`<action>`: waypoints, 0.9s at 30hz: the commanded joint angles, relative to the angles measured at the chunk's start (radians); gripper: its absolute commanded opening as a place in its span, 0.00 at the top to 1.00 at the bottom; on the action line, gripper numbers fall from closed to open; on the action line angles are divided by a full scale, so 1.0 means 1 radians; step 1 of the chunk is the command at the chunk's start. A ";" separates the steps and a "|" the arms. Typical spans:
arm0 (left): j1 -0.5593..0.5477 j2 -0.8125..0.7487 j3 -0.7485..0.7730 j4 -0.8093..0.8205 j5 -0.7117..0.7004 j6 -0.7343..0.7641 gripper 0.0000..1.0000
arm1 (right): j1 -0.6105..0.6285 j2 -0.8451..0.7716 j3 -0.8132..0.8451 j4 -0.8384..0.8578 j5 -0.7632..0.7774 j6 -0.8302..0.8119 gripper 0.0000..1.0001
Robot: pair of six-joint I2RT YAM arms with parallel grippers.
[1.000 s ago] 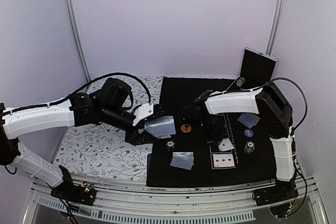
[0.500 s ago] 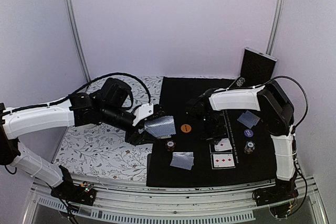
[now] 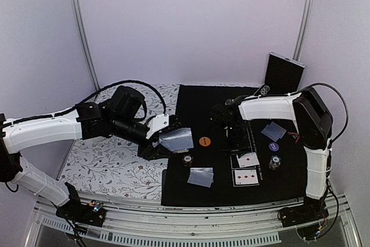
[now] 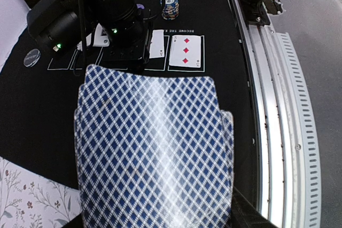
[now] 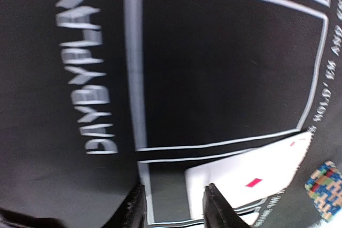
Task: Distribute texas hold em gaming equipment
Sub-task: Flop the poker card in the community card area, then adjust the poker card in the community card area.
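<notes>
My left gripper [image 3: 166, 141] is shut on a deck of blue-diamond-backed playing cards [image 3: 176, 139], held at the left edge of the black mat; the deck [image 4: 152, 148] hides its jaws in the left wrist view. My right gripper [image 3: 236, 138] hovers over the mat's printed boxes, open and empty [image 5: 175, 209]. Just below it lie two face-up cards [image 3: 249, 159] [image 3: 246, 177]; the nearer one [image 5: 251, 180] sits beside the right finger. Face-down cards [image 3: 201, 176] [image 3: 273, 132], an orange button [image 3: 204, 141], a purple disc [image 3: 273, 147] and two chip stacks [image 3: 188, 159] [image 3: 274, 163] rest on the mat.
The black mat [image 3: 196, 102] covers the table's right half, with a floral cloth [image 3: 110, 166] to its left. A black case [image 3: 283, 73] stands upright at the back right. A metal rail [image 4: 278, 105] runs along the near edge.
My right gripper has opened, let go of the face-up card and moved back and to the right; the card now lies on the mat. The left arm has not moved.
</notes>
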 commanded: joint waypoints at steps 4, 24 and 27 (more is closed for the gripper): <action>-0.010 -0.017 0.000 0.014 0.009 0.007 0.42 | -0.028 -0.190 -0.065 0.125 -0.020 -0.059 0.52; -0.009 -0.015 0.000 0.011 0.008 0.009 0.42 | -0.216 -0.356 -0.451 0.384 -0.135 -0.158 0.01; -0.009 -0.016 0.000 0.011 0.010 0.010 0.42 | -0.216 -0.340 -0.464 0.386 -0.138 -0.160 0.01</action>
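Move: The ace of diamonds that the empty right hand goes for lies face up, some 5 cm to its right, level fore and aft and about 2 cm lower. The three of diamonds is about 8 cm back and 5 cm right of the hand; the chip stack stands some 14 cm right and 2 cm back, the purple disc 15 cm right and 5 cm farther out. From the left hand the ace is about 8 cm ahead, 32 cm right and 20 cm down. Over the ace of diamonds, the right hand hops from the card's left end to its middle: it rises almost 5 cm, swings right to finish some 6 cm over, then sinks about 3 cm. The part-open fingers spread fully while the wrist rolls some 15 degrees, swinging the fingertips leftward, so that they come to either end of the card; no touch can be seen. ##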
